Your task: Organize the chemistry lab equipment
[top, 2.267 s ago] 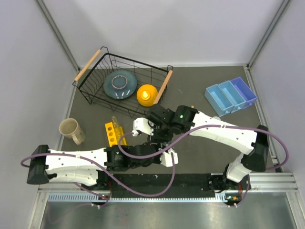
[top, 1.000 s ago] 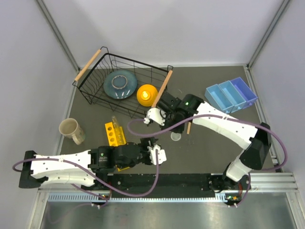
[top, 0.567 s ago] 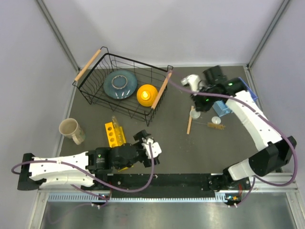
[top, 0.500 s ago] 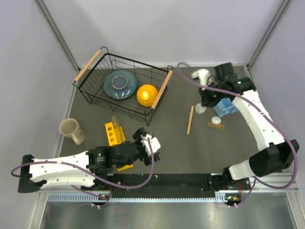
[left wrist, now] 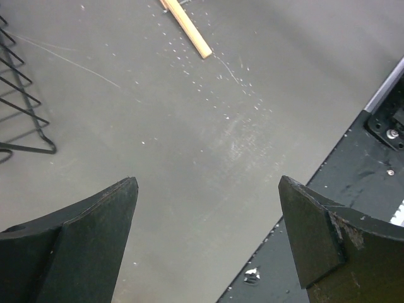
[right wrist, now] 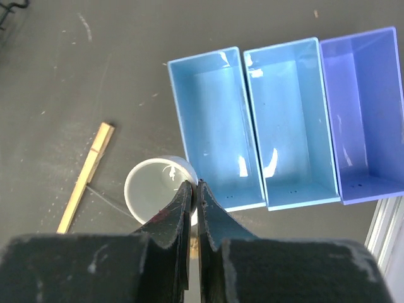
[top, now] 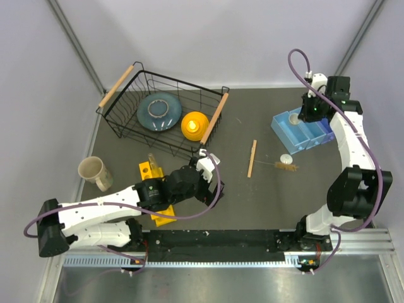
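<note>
My right gripper (right wrist: 193, 184) is shut on the rim of a small white round dish (right wrist: 153, 189), held in the air by the left blue bin (right wrist: 214, 120). From above, the dish (top: 293, 117) hangs over that bin (top: 288, 134) under the right gripper (top: 303, 113). A pale wooden stick (top: 252, 158) lies mid-table, with a second white round piece (top: 286, 160) and a thin brush (top: 278, 165) to its right. A clear glass tube (top: 151, 160) stands in the yellow rack (top: 150, 180). My left gripper (top: 206, 165) hangs open and empty over bare table (left wrist: 208, 183); the stick's end (left wrist: 187, 28) shows ahead of it.
A black wire basket (top: 126, 95) with a blue-grey plate (top: 159, 111) and a yellow dome (top: 194, 124) sits at the back left. A beige mug (top: 95, 172) stands at the left. Three blue bins sit side by side at the back right. The table's front rail (left wrist: 385, 95) is close by.
The right arm has carried the white dish from mid-table to the blue bins at the back right. The left gripper has opened wide and moved up toward the basket's near corner.
</note>
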Motion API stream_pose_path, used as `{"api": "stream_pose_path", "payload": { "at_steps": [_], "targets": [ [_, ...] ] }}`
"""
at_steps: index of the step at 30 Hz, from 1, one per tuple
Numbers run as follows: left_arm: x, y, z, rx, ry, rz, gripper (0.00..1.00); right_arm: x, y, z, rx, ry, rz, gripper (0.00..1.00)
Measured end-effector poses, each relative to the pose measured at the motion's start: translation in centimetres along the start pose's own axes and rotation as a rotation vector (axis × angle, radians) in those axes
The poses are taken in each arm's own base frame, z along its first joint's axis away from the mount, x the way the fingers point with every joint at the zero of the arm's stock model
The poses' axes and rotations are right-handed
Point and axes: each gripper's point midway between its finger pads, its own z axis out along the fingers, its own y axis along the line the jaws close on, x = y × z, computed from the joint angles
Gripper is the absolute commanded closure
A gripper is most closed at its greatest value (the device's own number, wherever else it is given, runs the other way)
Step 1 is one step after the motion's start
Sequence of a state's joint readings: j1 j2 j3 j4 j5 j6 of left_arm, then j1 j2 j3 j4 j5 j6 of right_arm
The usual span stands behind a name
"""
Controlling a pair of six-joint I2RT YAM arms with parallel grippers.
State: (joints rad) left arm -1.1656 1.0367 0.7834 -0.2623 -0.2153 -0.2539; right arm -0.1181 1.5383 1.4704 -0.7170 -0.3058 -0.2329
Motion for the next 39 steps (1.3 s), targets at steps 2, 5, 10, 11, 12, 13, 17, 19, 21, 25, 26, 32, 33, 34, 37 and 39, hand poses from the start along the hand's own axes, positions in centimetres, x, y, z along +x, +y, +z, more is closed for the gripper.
{"api": "stream_pose_path", "payload": {
  "at_steps": [2,5,10,11,12,13,17,19,21,25,26,32,33,34,37,39],
  "targets": [
    [0.3,-0.4,0.2,0.014,0.015,-0.028,0.01,0.6,-0.9,0.8,0.014,0.014,0.034,0.99],
    [0.6,-0.9,0.3,0.03,0.026,-0.068,0.01,1.2,-2.7,1.7,0.045,0.023,0.087,0.99],
    [0.6,-1.4,0.3,0.045,0.029,-0.117,0.01,1.9,-5.0,2.6,0.085,0.035,0.13,0.98],
    [0.6,-1.4,0.3,0.048,0.029,-0.123,0.01,2.0,-5.1,2.7,0.09,0.035,0.13,0.98],
    [0.6,-1.5,0.3,0.049,0.03,-0.129,0.01,1.9,-5.3,2.8,0.095,0.034,0.129,0.98],
    [0.6,-1.5,0.3,0.051,0.031,-0.134,0.01,1.9,-5.6,2.9,0.103,0.032,0.131,0.98],
    [0.9,-1.7,0.3,0.06,0.039,-0.142,0.01,2.4,-6.5,3.7,0.115,0.04,0.151,0.97],
    [0.9,-1.8,0.3,0.065,0.04,-0.144,0.01,3.3,-7.4,4.4,0.124,0.062,0.181,0.97],
    [0.9,-1.9,0.3,0.07,0.043,-0.148,0.01,4.6,-8.6,5.1,0.135,0.092,0.215,0.97],
    [1.1,-2.2,0.2,0.081,0.05,-0.16,0.01,6.4,-10.8,6.1,0.159,0.136,0.271,0.97],
    [1.2,-2.2,0.2,0.083,0.052,-0.162,0.01,6.5,-11.4,6.2,0.166,0.138,0.284,0.97],
    [1.3,-2.3,0.2,0.087,0.057,-0.168,0.01,4.9,-14.7,5.3,0.212,0.079,0.318,0.97],
    [1.3,-2.3,0.3,0.086,0.058,-0.168,0.01,4.4,-15.1,5.0,0.217,0.065,0.319,0.97],
    [1.4,-2.3,0.3,0.089,0.06,-0.169,0.01,4.0,-15.2,4.9,0.218,0.054,0.316,0.97],
    [1.6,-2.4,0.4,0.091,0.068,-0.172,0.01,3.2,-16.0,4.6,0.233,0.028,0.314,0.96],
    [1.8,-2.5,0.6,0.092,0.078,-0.174,0.01,2.7,-16.5,4.9,0.239,0.02,0.312,0.96]
  ]
}}
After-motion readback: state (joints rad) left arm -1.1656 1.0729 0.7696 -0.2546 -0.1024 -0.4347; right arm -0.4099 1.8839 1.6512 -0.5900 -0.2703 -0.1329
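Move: My right hand still has the white cup by its rim, over the near-left part of the row of bins. The purple bin's middle lies about 20 cm to its right, 12 cm ahead and 16 cm below; the middle blue bin about 11 cm right and 10 ahead, the left blue bin 3 right and 6 ahead. A second white cup stands 7 cm straight back from it. From my left hand the purple bin is some 55 cm right and 38 ahead. With the fingers kept shut on the cup's rim, I carry it about 15 cm to the right and 6 cm forward over the blue bins towards the purple one, dipping more than 9 cm on the way and then rising a few again, while my right hand turns some 20 degrees clockwise. My open, empty left hand eases back about 2 cm and tips further down. ##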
